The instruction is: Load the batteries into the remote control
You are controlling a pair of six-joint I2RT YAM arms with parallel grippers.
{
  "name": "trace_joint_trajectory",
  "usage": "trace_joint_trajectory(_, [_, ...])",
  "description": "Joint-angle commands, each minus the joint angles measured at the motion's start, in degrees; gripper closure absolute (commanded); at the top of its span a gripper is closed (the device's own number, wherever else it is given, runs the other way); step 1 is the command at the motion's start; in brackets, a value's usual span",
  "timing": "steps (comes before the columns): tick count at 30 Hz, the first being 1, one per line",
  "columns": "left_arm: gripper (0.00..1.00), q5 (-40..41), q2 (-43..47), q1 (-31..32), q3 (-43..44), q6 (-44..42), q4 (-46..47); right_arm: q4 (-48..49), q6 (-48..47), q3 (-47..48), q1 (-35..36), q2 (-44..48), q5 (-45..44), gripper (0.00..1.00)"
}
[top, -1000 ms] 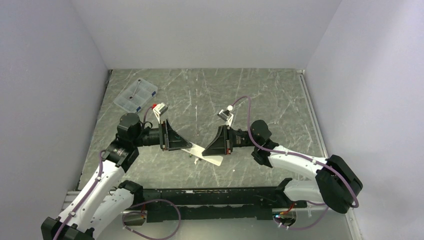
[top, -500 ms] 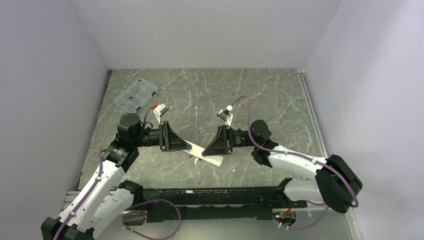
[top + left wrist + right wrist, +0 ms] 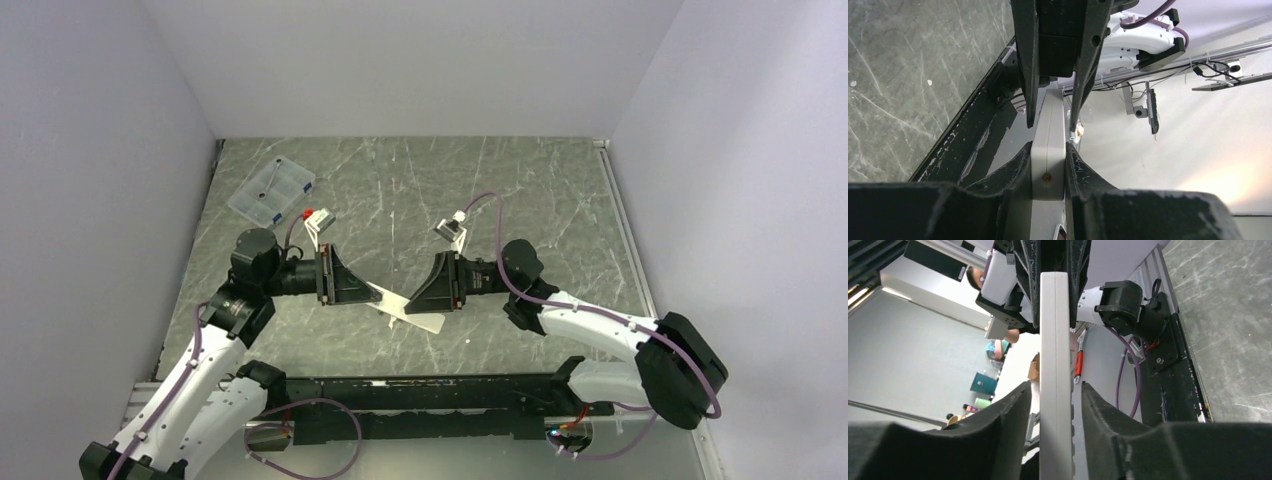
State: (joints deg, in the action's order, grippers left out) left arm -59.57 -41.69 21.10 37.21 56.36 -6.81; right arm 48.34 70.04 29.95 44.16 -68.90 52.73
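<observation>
The remote control (image 3: 408,310), a slim white handset, hangs edge-on above the table between the two arms. My left gripper (image 3: 368,293) is shut on its left end. In the left wrist view both pads press the remote control (image 3: 1049,131) at the left gripper (image 3: 1048,152). My right gripper (image 3: 428,302) stands round the other end. In the right wrist view there is a gap on each side of the remote control (image 3: 1055,340), so the right gripper (image 3: 1055,392) is open around it. The batteries do not show in any view.
A clear plastic compartment box (image 3: 272,188) lies at the table's far left. A small pale piece (image 3: 390,320) lies on the table under the remote. The black rail (image 3: 430,385) of the arm bases runs along the near edge.
The left jaws have shut onto the remote's end. The right jaws have parted from it. The left arm has drawn back slightly to the left.
</observation>
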Motion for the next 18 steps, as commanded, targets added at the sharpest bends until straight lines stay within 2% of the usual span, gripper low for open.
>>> trace_joint_trajectory(1, [1.0,0.8,1.4,0.1,0.5,-1.2,0.7,-2.6,-4.0,2.3,-0.2,3.5,-1.6,0.53])
trace_joint_trajectory(6, [1.0,1.6,1.8,0.1,0.1,-0.8,1.6,-6.4,-7.1,1.5,-0.8,6.6,-2.6,0.41])
trace_joint_trajectory(12, [1.0,3.0,2.3,0.1,-0.2,-0.9,1.3,-14.6,-12.3,0.0,-2.0,13.2,-5.6,0.34])
trace_joint_trajectory(15, [1.0,3.9,3.0,0.1,-1.2,0.4,3.5,-20.1,-15.0,-0.5,-2.7,16.7,-7.6,0.33])
trace_joint_trajectory(18, [1.0,4.9,3.3,0.1,-2.4,2.2,6.2,-21.4,-15.0,-1.5,-3.7,19.8,-7.6,0.32])
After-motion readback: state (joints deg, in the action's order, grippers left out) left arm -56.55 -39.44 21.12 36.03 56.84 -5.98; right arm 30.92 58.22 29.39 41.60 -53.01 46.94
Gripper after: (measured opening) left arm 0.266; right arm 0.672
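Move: The remote is already held near its far-left end in the left fingers, its middle some 6 cm to the right of that hand and about 2 cm nearer the base. For the right hand, its fingers already slackening around the remote, that middle is level, roughly 1 cm to the left. On the table about 26 cm below the right hand, the green battery lies 9 cm ahead and 3 cm left, the orange battery 10 cm ahead and 8 cm left. The remote stays in the left fingers, which keep their grip almost without moving, while the right hand, already loosening, opens to about two-thirds and backs off along the remote. It goes some 3 cm right and about 2 cm up, gathering speed, its wrist swinging clockwise and tipping back about 10 degrees each. ##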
